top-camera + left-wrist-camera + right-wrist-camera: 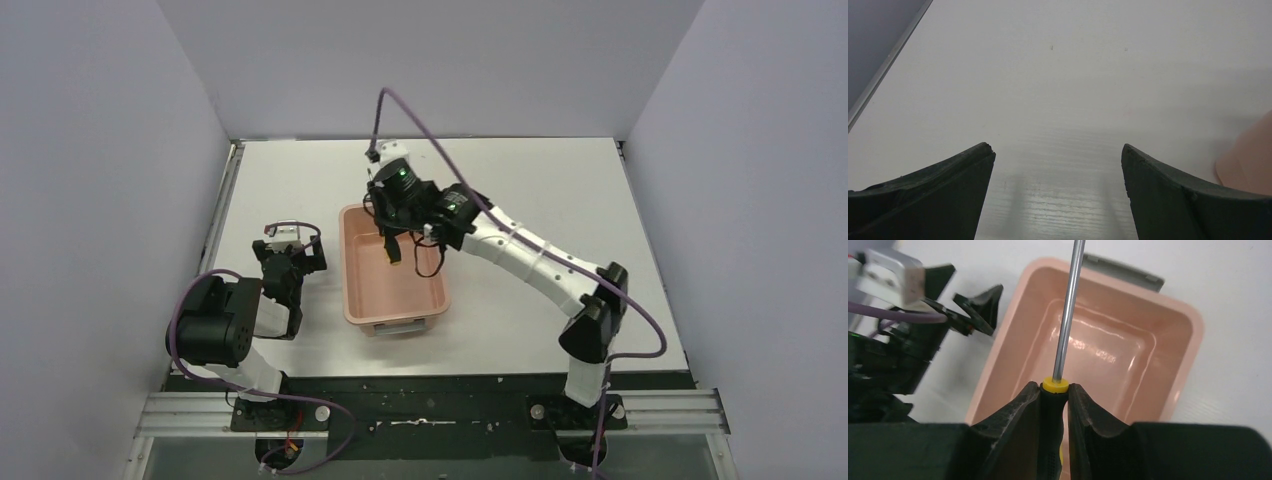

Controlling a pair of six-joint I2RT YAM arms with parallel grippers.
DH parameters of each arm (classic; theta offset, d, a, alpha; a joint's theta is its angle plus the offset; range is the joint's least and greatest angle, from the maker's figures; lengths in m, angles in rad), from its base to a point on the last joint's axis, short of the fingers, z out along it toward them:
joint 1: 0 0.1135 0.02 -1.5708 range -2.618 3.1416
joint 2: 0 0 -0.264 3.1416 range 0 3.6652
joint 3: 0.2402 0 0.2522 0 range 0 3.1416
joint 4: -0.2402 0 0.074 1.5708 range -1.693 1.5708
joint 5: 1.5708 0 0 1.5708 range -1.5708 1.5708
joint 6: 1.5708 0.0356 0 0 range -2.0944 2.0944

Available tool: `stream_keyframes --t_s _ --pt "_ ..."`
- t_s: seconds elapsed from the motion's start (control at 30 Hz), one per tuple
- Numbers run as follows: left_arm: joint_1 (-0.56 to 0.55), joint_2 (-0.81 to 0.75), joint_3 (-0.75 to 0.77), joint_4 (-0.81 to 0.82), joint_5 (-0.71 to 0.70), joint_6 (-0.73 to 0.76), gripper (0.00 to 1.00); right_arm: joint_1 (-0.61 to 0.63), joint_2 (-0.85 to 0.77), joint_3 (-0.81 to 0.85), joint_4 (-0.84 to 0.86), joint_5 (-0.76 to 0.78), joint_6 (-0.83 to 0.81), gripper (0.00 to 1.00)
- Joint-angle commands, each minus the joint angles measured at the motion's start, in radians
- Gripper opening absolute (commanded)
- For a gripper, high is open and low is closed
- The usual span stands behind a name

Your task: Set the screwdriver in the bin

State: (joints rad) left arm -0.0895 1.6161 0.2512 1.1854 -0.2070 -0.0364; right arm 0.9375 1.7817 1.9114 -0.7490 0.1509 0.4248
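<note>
The salmon-pink bin (352, 280) stands in the middle of the table, long side running away from me. My right gripper (391, 240) hangs over the bin's far half, shut on the screwdriver (395, 255), which points away toward the bin's far rim. In the right wrist view the gripper (1054, 386) clamps the black handle just below its yellow collar. The screwdriver (1067, 320) reaches out over the bin's floor, above the bin (1189, 345). My left gripper (291, 258) is open and empty, left of the bin. In its own view the left gripper (1057, 150) is over bare table, with the bin's corner (1253, 157) at the right edge.
The bin has a dark grey handle (1128, 271) at its end. The left arm (908, 335) shows beside the bin in the right wrist view. White walls enclose the table on three sides. A purple cable (420, 125) loops above the right arm.
</note>
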Motion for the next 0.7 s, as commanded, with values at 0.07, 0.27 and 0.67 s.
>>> stream_keyframes --t_s 0.07,0.27,0.67 --pt "0.005 -0.007 0.002 0.026 0.013 0.009 0.97 0.058 0.140 -0.103 -0.045 0.096 0.046 0.00" --pt "0.005 -0.007 0.002 0.026 0.012 0.009 0.97 0.068 0.220 -0.234 0.040 0.070 0.065 0.00" --pt "0.005 -0.006 0.002 0.026 0.012 0.009 0.97 0.064 0.248 -0.250 0.049 0.126 0.068 0.58"
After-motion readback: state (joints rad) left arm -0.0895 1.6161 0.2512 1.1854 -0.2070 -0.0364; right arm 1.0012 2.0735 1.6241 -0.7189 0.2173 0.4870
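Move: The right hand holds the screwdriver over the bin, whose middle is about 3 cm ahead, 2 cm to the right and some 22 cm below. The bin's far handle is roughly 20 cm ahead and 1 cm to the right, its near handle about 13 cm back and 3 cm to the right; the left gripper waits some 20 cm to the left, 8 cm ahead. From the left hand, the bin's middle is about 22 cm to the right, 5 cm back and level in height. Straight down into the bin, fast and then easing off, the right hand sinks about 24 cm and draws back some 4 cm towards the bin's near half, its fingers tipping some 30 degrees steeper. Low inside, close to the floor, it stops and opens from a narrow grip to roughly half wide, letting go of the screwdriver. ##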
